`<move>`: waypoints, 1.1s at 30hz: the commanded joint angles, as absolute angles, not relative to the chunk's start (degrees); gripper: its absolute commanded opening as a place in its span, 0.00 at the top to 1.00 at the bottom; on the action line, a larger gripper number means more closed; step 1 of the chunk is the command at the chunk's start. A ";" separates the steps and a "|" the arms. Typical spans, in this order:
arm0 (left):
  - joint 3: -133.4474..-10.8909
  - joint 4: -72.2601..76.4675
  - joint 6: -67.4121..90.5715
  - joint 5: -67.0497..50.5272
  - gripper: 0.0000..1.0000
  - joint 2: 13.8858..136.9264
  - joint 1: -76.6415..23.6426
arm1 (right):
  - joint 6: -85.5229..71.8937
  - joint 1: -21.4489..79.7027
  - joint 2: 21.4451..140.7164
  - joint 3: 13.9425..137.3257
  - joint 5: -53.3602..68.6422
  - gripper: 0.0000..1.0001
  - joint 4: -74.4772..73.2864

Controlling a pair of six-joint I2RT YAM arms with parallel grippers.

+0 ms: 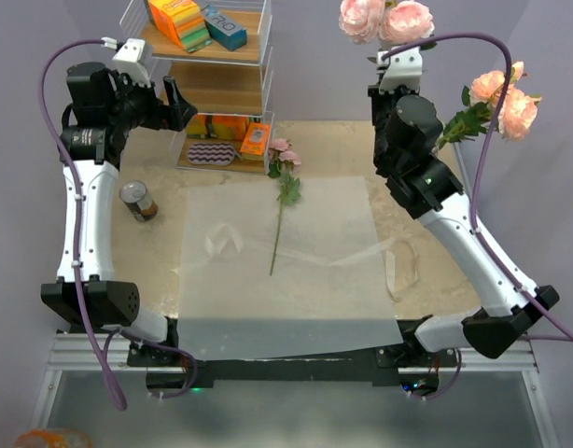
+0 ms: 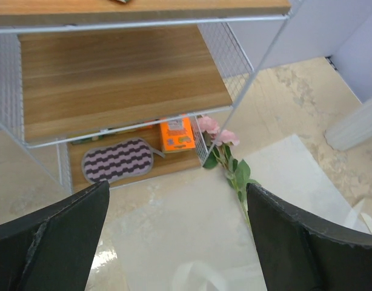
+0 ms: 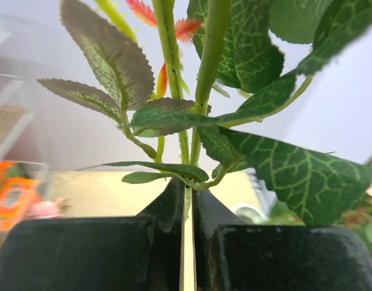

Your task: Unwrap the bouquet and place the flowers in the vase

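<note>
My right gripper (image 3: 189, 194) is raised high at the back right and shut on thin green stems of the flowers (image 3: 201, 79), whose leaves fill the right wrist view. Their pale pink heads (image 1: 384, 19) show at the top edge of the top view. More pink roses (image 1: 503, 98) lean out behind the right arm. One single flower (image 1: 283, 191) lies on the unfolded wrapping paper (image 1: 286, 280). I cannot make out the vase; the right arm covers that spot. My left gripper (image 2: 177, 188) hangs open by the shelf, holding nothing.
A wire-and-wood shelf (image 1: 212, 89) with boxes and a striped pad (image 2: 116, 159) stands at the back left. A small metal can (image 1: 137, 201) sits left of the paper. The loose cream ribbon (image 1: 403, 261) lies across the paper, its right end reaching past the right edge.
</note>
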State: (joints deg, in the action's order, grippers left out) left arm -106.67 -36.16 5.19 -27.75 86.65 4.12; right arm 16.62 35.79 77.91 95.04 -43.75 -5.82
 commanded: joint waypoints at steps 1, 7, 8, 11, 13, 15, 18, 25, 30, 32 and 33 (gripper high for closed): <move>-107.32 -37.88 1.06 -34.71 0.01 84.72 4.48 | 19.07 31.38 77.52 95.72 -49.39 1.00 -2.82; -106.08 -38.67 0.35 -36.74 0.01 84.99 4.48 | 19.95 27.78 78.13 94.57 -49.92 1.00 -0.97; -106.08 -38.85 0.26 -37.00 0.01 85.08 4.48 | 20.30 27.08 78.31 94.31 -50.18 1.00 -0.71; -105.73 -38.85 0.35 -37.27 0.01 85.25 4.57 | 19.69 25.15 78.57 94.04 -49.40 1.00 -1.05; -105.38 -38.93 0.35 -37.35 0.01 85.34 4.48 | 19.08 24.35 78.66 93.69 -49.05 1.00 -0.97; -105.12 -38.76 0.35 -37.35 0.01 85.25 4.57 | 18.20 23.29 78.66 92.82 -49.04 1.00 -0.62; -105.12 -38.76 0.35 -37.35 0.01 85.25 4.48 | 16.70 22.59 79.36 92.02 -49.04 1.00 -0.44; -105.29 -38.58 0.26 -37.00 0.01 84.73 4.48 | 11.43 21.10 81.30 88.77 -49.39 1.00 2.89; -105.03 -38.67 -1.93 -36.39 0.01 84.20 4.48 | 9.76 20.92 84.02 87.54 -52.99 1.00 5.80; -105.03 -39.02 -2.46 -36.21 0.01 84.02 4.48 | 9.49 20.74 85.86 88.50 -55.70 1.00 6.24; -105.03 -39.11 -2.63 -36.04 0.01 83.85 4.48 | 9.06 20.74 86.57 89.03 -56.42 1.00 6.15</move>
State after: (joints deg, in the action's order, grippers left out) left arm -105.19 -39.09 -0.73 -35.79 86.50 4.12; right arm 11.70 21.19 85.03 87.39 -50.81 1.63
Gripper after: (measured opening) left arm 0.992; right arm 0.029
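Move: The right hand holds the upright pink roses high up; the vase they are bound for stands about 9 cm to its right and some 8 cm ahead, its middle roughly 36 cm lower. The peach roses already in the vase lean out about 17 cm to the right of the vase. The last flower on the paper lies some 26 cm to this hand's left, 4 cm ahead, on the table. From the left hand, the vase is about 59 cm to the right and 3 cm ahead, well below. Keeping its pinch on the rose stems, the right hand swings about 10 cm to the right towards the vase while turning some 20 degrees clockwise, then sinks about 8 cm overall and reaches forward about 6 cm, bringing the stems in over the vase. The empty left hand, still open, eases about 3 cm right, back and down, turning slightly clockwise. ##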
